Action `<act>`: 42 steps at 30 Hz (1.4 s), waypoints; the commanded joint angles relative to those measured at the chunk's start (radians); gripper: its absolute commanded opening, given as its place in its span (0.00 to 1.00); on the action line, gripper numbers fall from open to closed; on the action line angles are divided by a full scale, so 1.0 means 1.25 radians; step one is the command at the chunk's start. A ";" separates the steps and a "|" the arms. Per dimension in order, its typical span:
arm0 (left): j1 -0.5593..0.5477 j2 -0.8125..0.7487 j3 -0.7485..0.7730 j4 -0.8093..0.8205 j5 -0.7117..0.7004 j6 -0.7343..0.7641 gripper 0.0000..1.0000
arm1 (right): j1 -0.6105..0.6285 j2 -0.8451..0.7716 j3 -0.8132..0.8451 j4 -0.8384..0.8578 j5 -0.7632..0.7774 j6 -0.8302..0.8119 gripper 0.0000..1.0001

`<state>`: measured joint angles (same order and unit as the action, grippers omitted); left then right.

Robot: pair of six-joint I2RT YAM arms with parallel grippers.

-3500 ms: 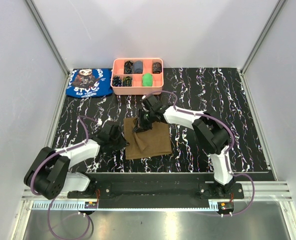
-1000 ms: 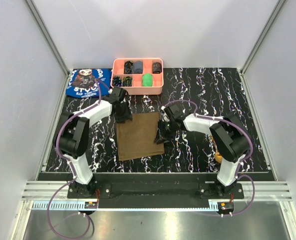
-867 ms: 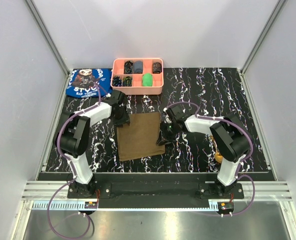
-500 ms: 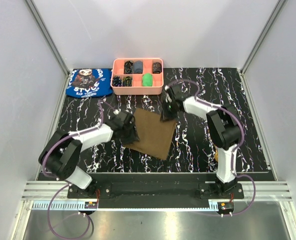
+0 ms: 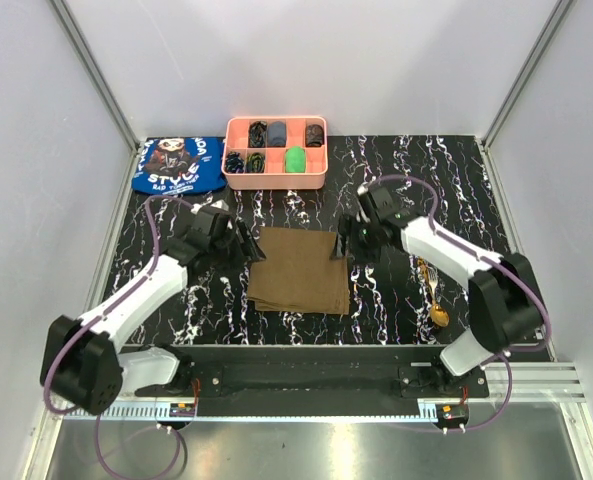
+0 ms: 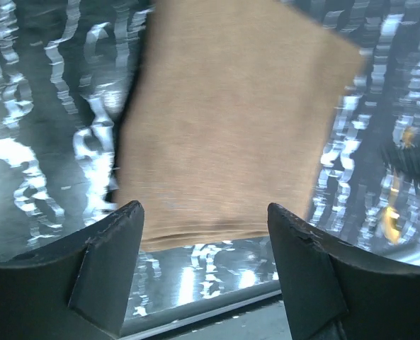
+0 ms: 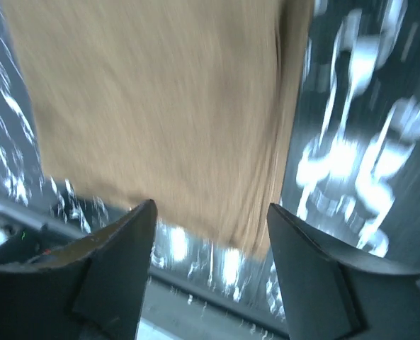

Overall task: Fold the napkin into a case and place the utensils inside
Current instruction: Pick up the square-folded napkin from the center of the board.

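The olive-brown napkin (image 5: pixel 298 272) lies flat on the marbled table as a folded rectangle. My left gripper (image 5: pixel 242 246) hovers by its left edge, open with nothing between its fingers; in the left wrist view the napkin (image 6: pixel 224 120) lies ahead of the open gripper (image 6: pixel 204 234). My right gripper (image 5: pixel 343 245) hangs by the right edge, also open and empty; its wrist view shows the blurred napkin (image 7: pixel 160 106) beyond the gripper (image 7: pixel 210 227). The gold utensils (image 5: pixel 432 290) lie on the table right of the napkin, beside the right arm.
A pink compartment tray (image 5: pixel 276 184) with small dark and green items stands at the back centre. A blue printed cloth (image 5: pixel 176 168) lies at the back left. White walls close in the table on three sides.
Both grippers have opened and let go of the napkin. It was held at a slant half a second ago and now lies flat and squared. Both arms are now by its left and right edges.
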<state>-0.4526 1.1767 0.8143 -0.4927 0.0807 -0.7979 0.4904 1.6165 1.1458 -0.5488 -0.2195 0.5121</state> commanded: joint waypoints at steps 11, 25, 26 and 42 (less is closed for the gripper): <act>0.069 0.071 -0.038 -0.016 0.100 0.080 0.70 | 0.149 -0.114 -0.313 0.216 -0.056 0.372 0.51; 0.077 0.040 -0.071 0.001 0.124 0.081 0.66 | 0.153 -0.126 -0.328 0.180 0.023 0.384 0.46; 0.077 0.040 -0.071 0.000 0.127 0.081 0.66 | 0.153 -0.123 -0.326 0.173 0.027 0.383 0.46; 0.080 0.036 -0.084 0.015 0.137 0.075 0.70 | 0.153 -0.069 -0.331 0.176 0.022 0.383 0.47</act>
<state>-0.3603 1.2499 0.7170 -0.5152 0.2291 -0.7097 0.6743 1.5192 0.7387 -0.3382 -0.2184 0.9768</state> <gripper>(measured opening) 0.691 0.465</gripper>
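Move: The napkin, now a square, has its middle about 13 cm left of the right hand, 3 cm back and some 8 cm below. From the left hand the napkin's middle lies about 11 cm to the right, roughly level fore and aft, 11 cm down. The gold utensils lie about 19 cm right of the right hand and 8 cm back. The pink tray stands some 26 cm ahead of the left hand and 6 cm to its right. Bring the right gripper back about 11 cm along the napkin's right side while sinking some 7 cm, down to its near right corner, tipping the fingers steeper by about 15 degrees, turning slightly clockwise and closing them to under half open. Lower the left gripper 5 cm beside the napkin's left edge, easing back and a little left, fingers steeper and still wide open. ##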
